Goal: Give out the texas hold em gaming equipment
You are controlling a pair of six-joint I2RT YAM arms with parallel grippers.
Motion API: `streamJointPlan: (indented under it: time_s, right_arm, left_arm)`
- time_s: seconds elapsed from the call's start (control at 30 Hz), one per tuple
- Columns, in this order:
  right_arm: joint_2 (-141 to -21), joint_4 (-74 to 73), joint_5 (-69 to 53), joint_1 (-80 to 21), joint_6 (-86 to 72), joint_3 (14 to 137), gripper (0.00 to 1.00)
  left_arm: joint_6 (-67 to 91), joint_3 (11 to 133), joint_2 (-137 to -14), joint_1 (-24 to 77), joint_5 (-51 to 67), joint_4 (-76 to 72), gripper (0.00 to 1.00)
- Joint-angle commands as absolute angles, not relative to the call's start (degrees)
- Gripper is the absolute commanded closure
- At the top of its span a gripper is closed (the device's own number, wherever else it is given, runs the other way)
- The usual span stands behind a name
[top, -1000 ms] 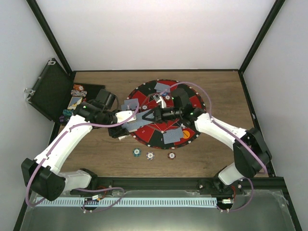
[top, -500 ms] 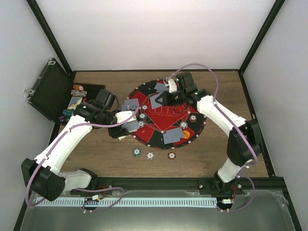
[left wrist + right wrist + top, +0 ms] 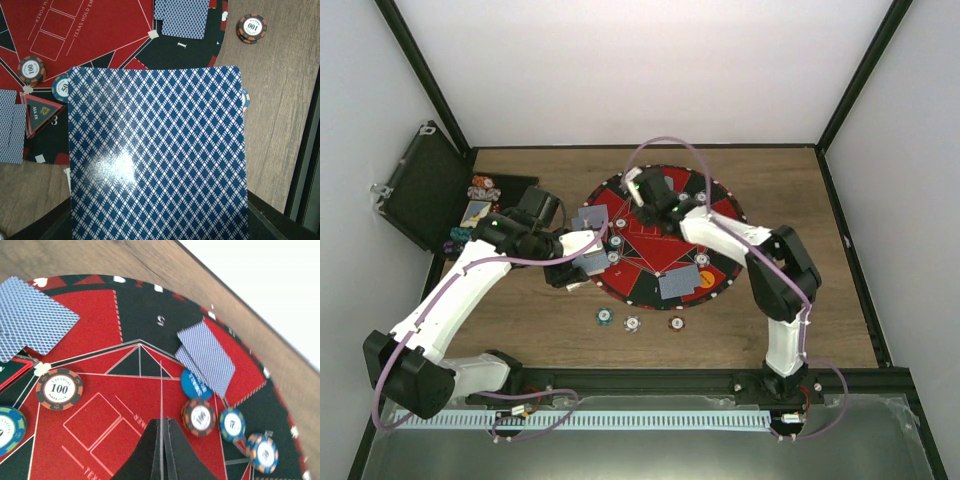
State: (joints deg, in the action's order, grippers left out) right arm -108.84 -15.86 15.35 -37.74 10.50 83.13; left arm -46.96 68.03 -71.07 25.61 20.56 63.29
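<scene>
My left gripper (image 3: pixel 578 258) hovers at the mat's left edge, holding a stack of playing cards (image 3: pixel 157 155) whose blue diamond back fills the left wrist view and hides the fingers. Over the far part of the round red-and-black mat (image 3: pixel 665 250), my right gripper (image 3: pixel 161 421) is shut on one card (image 3: pixel 161 385), seen edge-on as a thin line. Face-down cards (image 3: pixel 206 356) (image 3: pixel 30 320) lie on the mat, with poker chips (image 3: pixel 60 389) (image 3: pixel 200 416) (image 3: pixel 232 424) beside them.
Three chips (image 3: pixel 605 317) (image 3: pixel 633 323) (image 3: pixel 676 322) lie on the wood in front of the mat. An open black case (image 3: pixel 420 185) with more chips (image 3: pixel 483 187) stands at the far left. A triangular marker (image 3: pixel 44 111) sits on the mat.
The right arm swung from beside the left gripper to the far side of the mat, then leftward, carrying a card. The left arm has stayed put.
</scene>
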Motion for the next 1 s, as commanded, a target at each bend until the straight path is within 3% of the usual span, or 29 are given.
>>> streamJointPlan:
  time_s: [0.0, 0.2, 0.3, 0.43, 0.53, 0.73, 0.83, 0.97]
  right_arm:
    - [-113.57, 3.06, 28.03, -42.09, 33.87, 77.6, 0.99]
    - [-116.9, 10.38, 26.55, -42.58, 39.67, 72.17, 0.96]
    - [-117.51, 9.71, 26.04, -43.0, 39.79, 72.02, 0.9]
    - [-116.66, 5.45, 22.75, -43.39, 37.12, 71.98, 0.73]
    - [-115.84, -2.06, 18.04, -43.51, 33.19, 73.52, 0.45]
    - [-111.97, -7.06, 15.25, -43.51, 27.34, 73.26, 0.2]
    - [-109.24, -5.02, 17.59, -43.43, 25.08, 71.21, 0.01]
    - [-105.67, -2.21, 21.28, -42.8, 21.73, 69.55, 0.0]
  left_arm:
    - [-47.06, 69.26, -69.6, 25.66, 20.52, 64.21, 0.89]
    - [-47.29, 69.21, -68.79, 25.66, 20.02, 64.58, 0.89]
    - [-47.69, 69.41, -68.8, 25.64, 19.75, 64.69, 0.89]
    - [-47.81, 69.66, -68.81, 25.66, 19.92, 64.58, 0.89]
    - [-47.66, 69.85, -68.8, 25.64, 20.31, 64.6, 0.89]
    - [-47.63, 70.43, -69.19, 25.66, 20.65, 64.68, 0.89]
    - [-47.49, 70.74, -69.43, 25.63, 21.08, 64.94, 0.89]
    - [-47.54, 70.6, -69.2, 25.66, 21.2, 65.07, 0.89]
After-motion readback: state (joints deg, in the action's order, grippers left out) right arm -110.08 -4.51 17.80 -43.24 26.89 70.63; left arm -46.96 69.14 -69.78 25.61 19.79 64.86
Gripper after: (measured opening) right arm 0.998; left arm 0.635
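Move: The card pinched in the right gripper goes to the left end of the printed card boxes, roughly 13 cm below that hand, some 5 cm to its left and 2 cm back. Around that spot, at table height, lie the orange-black chip about 5 cm to its left, the blue-green chip 6 cm left and 3 cm nearer, and the far card pair 11 cm farther out and 5 cm right. From the left hand the spot lies about 10 cm ahead, 14 cm right and 17 cm below. Lower the right gripper about 10 cm onto the left end of the printed boxes, easing slightly left and back and rolling some 30 degrees about the fingers' line, left side dipping. Down there, open the fingers from shut to fully wide to let go of the card while drawing back a little, then lift about 4 cm clear. ##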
